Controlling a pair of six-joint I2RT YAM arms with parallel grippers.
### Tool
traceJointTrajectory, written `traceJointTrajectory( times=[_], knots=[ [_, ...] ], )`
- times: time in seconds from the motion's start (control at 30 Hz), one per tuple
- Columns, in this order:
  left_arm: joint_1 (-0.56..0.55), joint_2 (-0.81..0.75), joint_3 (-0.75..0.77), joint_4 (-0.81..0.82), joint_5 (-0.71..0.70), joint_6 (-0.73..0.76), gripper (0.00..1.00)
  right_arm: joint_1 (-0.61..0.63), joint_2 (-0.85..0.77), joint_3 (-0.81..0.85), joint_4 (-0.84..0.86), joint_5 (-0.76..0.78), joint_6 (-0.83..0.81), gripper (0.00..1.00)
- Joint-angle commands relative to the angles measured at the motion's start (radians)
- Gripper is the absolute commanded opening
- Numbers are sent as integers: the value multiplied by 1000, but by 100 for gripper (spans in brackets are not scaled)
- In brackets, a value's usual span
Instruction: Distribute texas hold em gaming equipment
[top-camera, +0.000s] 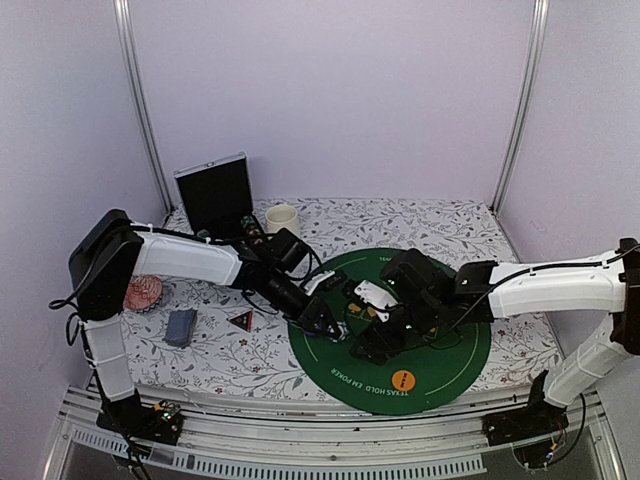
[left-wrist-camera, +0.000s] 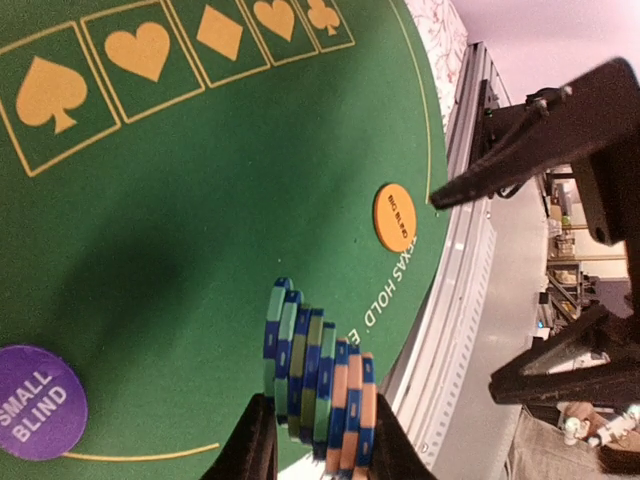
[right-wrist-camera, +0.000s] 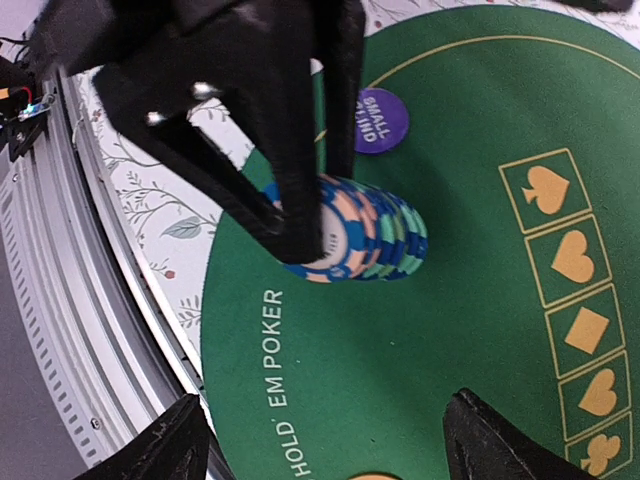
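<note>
My left gripper (top-camera: 325, 325) is shut on a stack of blue, pale green and orange poker chips (left-wrist-camera: 318, 375), held on edge low over the green round mat (top-camera: 455, 355). In the right wrist view the same chip stack (right-wrist-camera: 365, 240) sits between the left fingers (right-wrist-camera: 290, 215). My right gripper (right-wrist-camera: 325, 445) is open with nothing between its fingers, just right of the stack (top-camera: 372, 345). An orange disc (top-camera: 404, 380) (left-wrist-camera: 395, 217) lies near the mat's front edge. A purple small-blind disc (left-wrist-camera: 38, 402) (right-wrist-camera: 381, 120) lies on the mat close by.
Left of the mat, on the flowered cloth, lie a black-red triangular token (top-camera: 241, 320), grey-blue cards (top-camera: 181, 326) and dark red chips (top-camera: 143, 293). A cream mug (top-camera: 281, 217) and a black case (top-camera: 214, 195) stand at the back left. A metal rail (top-camera: 330, 455) runs along the table's near edge.
</note>
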Motion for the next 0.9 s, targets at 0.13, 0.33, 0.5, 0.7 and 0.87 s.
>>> traceJointTrajectory(
  times=[0.13,0.33,0.5,0.7,0.87],
  knots=[
    [-5,154,80,-17,68,13,0,20,20,-45,247,51,6,85],
    [-10,225,129,-69,67,37,0,9,86,-39,212,32,-2,85],
    [-10,271,194,-149,15,54,0,-30,128,-36,222,-40,-23,86],
    [2,256,192,-198,-11,84,0,-117,80,-116,293,-220,58,85],
    [16,206,142,-241,-23,109,0,-178,98,-139,333,-354,219,78]
  ],
)
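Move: The poker chips, a sideways stack already in the left fingers, are bound for the mat about 7 cm below and 1 to 2 cm right of that hand; the small blind button lies roughly 5 cm ahead and 6 cm left of it, the big blind button 6 cm back and 12 cm right. From the open right hand the chips are some 3 cm ahead, 6 cm left and 3 cm lower, the big blind button 3 cm back and 6 cm right. The chip stack goes down about 5 cm towards the mat, still pinched in the left hand, which then stays low and drifts slightly right. The right hand, fingers kept wide open, first edges left and forward, then sinks some 4 cm and swings back right while going on forward, coming closer to the chips without gripping them. ##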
